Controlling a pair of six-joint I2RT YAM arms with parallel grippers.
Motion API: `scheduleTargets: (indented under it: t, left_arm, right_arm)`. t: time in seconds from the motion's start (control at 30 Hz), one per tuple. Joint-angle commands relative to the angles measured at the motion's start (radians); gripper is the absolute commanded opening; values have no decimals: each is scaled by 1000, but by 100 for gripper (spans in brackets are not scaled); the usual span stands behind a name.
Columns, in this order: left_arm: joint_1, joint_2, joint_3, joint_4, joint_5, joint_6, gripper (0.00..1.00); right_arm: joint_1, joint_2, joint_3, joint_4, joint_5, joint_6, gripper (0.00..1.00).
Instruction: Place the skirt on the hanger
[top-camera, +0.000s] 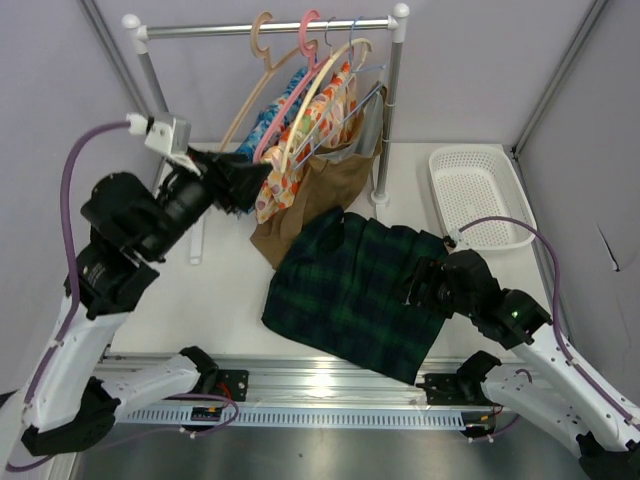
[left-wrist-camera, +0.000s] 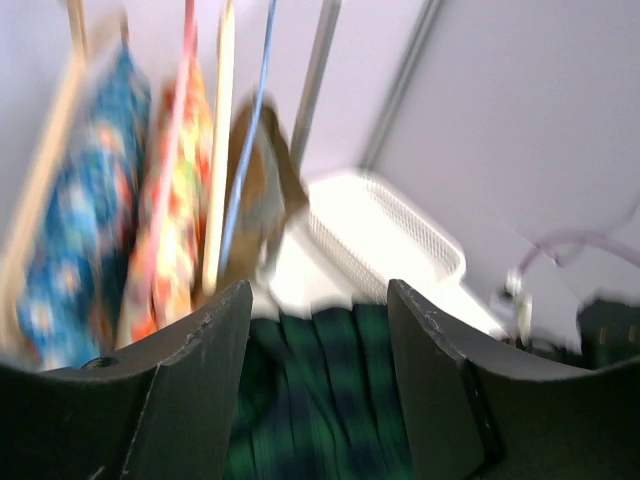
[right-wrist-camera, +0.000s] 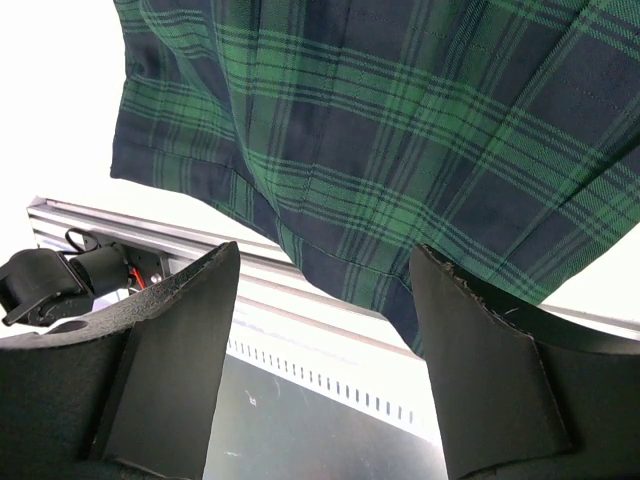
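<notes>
The dark green and navy plaid skirt (top-camera: 350, 290) lies spread flat on the white table, its near hem reaching the front rail. The cream hanger (top-camera: 318, 100) hangs on the rack among other hangers. My left gripper (top-camera: 258, 185) is raised beside the hanging clothes, open and empty. In its blurred wrist view the cream hanger (left-wrist-camera: 220, 150) is at upper left and the skirt (left-wrist-camera: 320, 400) lies beyond the left gripper (left-wrist-camera: 318, 300). My right gripper (top-camera: 420, 280) hovers at the skirt's right edge. In its wrist view the right gripper (right-wrist-camera: 325, 265) stands open over the skirt (right-wrist-camera: 400, 130) hem, holding nothing.
A clothes rack (top-camera: 270, 28) at the back carries a tan hanger (top-camera: 245, 95), a pink hanger (top-camera: 290, 90), floral garments (top-camera: 290, 160) and a brown garment (top-camera: 320, 195). A white basket (top-camera: 478, 195) sits at the back right. The aluminium rail (top-camera: 330, 385) runs along the front edge.
</notes>
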Motion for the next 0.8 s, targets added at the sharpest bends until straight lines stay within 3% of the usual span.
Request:
scheduleTargets:
  t: [0.0, 0.17, 0.3, 0.5, 0.77]
  left_arm:
    - [5, 198, 178, 49, -22, 143, 62]
    - [41, 479, 395, 75, 33, 157, 61]
    - [71, 614, 491, 95, 33, 154, 60]
    - [91, 705, 574, 113, 29, 176, 60]
    - [96, 713, 596, 93, 73, 190, 60]
  right_arm:
    - [6, 0, 42, 33, 17, -22, 74]
    - [6, 5, 39, 52, 18, -22, 74]
    - [6, 0, 47, 56, 21, -27, 74]
    - [3, -4, 51, 43, 21, -41, 74]
    - [3, -30, 21, 40, 26, -30, 74]
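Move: The light-blue hanger hangs about 22 cm ahead of the left hand and 12 cm to its right, its middle a couple of centimetres lower. The cream hanger is about 4 cm to the left of it, and the pink one some 7 cm to the left of it and 2 cm nearer. The spread plaid skirt lies 45 cm below, some 21 cm right and about level. From the right hand the blue hanger is about 29 cm ahead, 23 cm left and 28 cm up. The light-blue hanger is what the left hand heads for: forward about 19 cm and 9 cm to the right, in among the hangers. It first arcs up some 6 cm, then dips to about 5 cm below its starting height and eases part of the way back up. The wrist rolls roughly 10 degrees, left side up, and the half-open fingers stay apart, ending close before the hanger; a grip on it can't be seen. ##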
